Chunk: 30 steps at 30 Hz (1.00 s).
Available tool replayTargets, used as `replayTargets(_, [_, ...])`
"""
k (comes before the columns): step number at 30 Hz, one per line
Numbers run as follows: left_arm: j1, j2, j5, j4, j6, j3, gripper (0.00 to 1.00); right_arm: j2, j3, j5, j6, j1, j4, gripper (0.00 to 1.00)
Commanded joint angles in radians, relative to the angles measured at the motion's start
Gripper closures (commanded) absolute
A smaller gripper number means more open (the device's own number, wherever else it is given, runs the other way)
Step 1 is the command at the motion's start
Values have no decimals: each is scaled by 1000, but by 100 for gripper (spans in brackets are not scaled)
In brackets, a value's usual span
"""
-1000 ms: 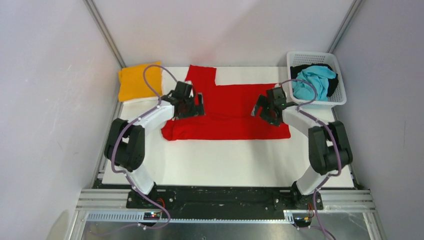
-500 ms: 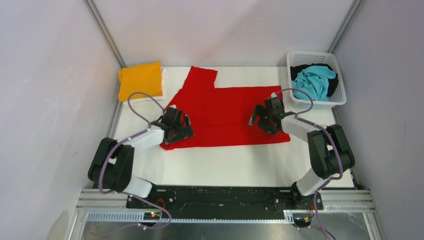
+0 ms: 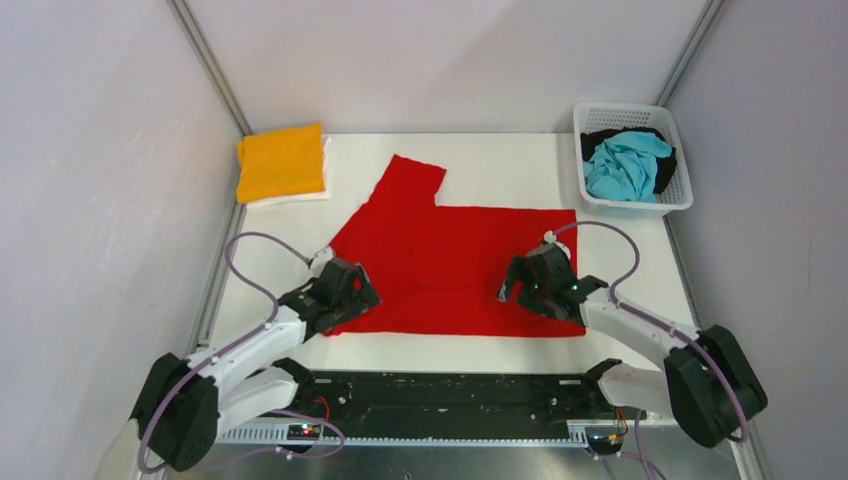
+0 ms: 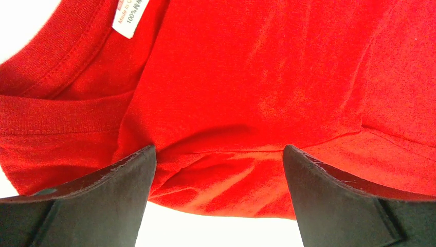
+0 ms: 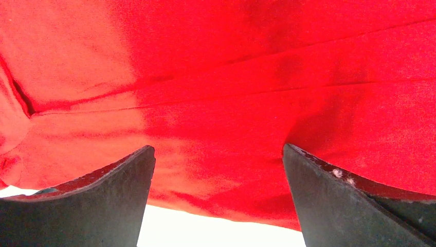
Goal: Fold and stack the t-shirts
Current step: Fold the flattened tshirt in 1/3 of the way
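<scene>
A bright red t-shirt (image 3: pixel 450 265) lies spread flat on the white table, one sleeve pointing to the far side. My left gripper (image 3: pixel 345 295) is over its near left corner, by the collar and white neck label (image 4: pixel 129 18). My right gripper (image 3: pixel 535 285) is over the near right part. Both stand wide open astride the shirt's near edge, seen in the left gripper (image 4: pixel 218 154) and right gripper (image 5: pixel 218 152) wrist views, with cloth lying between the fingers, not pinched. A folded orange-yellow t-shirt (image 3: pixel 281 162) rests on a white one (image 3: pixel 290 199) at the far left.
A white lattice basket (image 3: pixel 632 208) at the far right corner holds a turquoise t-shirt (image 3: pixel 622 165) over a black one (image 3: pixel 600 138). White walls and metal posts close in the table on three sides. The black mounting rail (image 3: pixel 450 395) runs along the near edge.
Both grippers have come from the middle of the table toward the near edge. The red shirt's near edge came with them, so the shirt now lies nearer.
</scene>
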Motion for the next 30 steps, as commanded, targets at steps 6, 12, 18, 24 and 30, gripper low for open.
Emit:
replayTargets(6, [-145, -169, -84, -435, -279, -51, 0, -167, -119, 58, 143, 133, -260, 1])
replayTargets(12, [-183, -241, -88, -496, -329, -60, 0, -227, -123, 65, 191, 199, -314, 1])
replayTargets(18, [-222, -254, -116, -544, -360, -33, 0, -277, -127, 72, 220, 238, -343, 1])
replayTargets(24, [-242, -246, -207, -559, -290, 68, 0, -342, -80, 159, 180, 251, -327, 0])
replayTargets(30, [-260, -164, -378, -544, -81, 377, 0, -476, 61, 341, 96, 223, -305, 1])
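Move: Both my open hands are already down on the flattened red t-shirt, cloth about 2 cm below each hand point. Its near edge is about 6 cm straight behind my left hand and 7 cm straight behind my right; the table's front edge is some 14 cm straight back from the left, 15 from the right. The white label lies about 8 cm ahead of my left hand and 5 cm left. With fingers wide open and tips still bearing on the cloth, I keep dragging the t-shirt straight back towards the table's front edge with both hands, roughly 8.5 cm, easing to a stop. Then both lift off the cloth and start a little forward, my left higher (over 5 cm) than my right (about 3). ##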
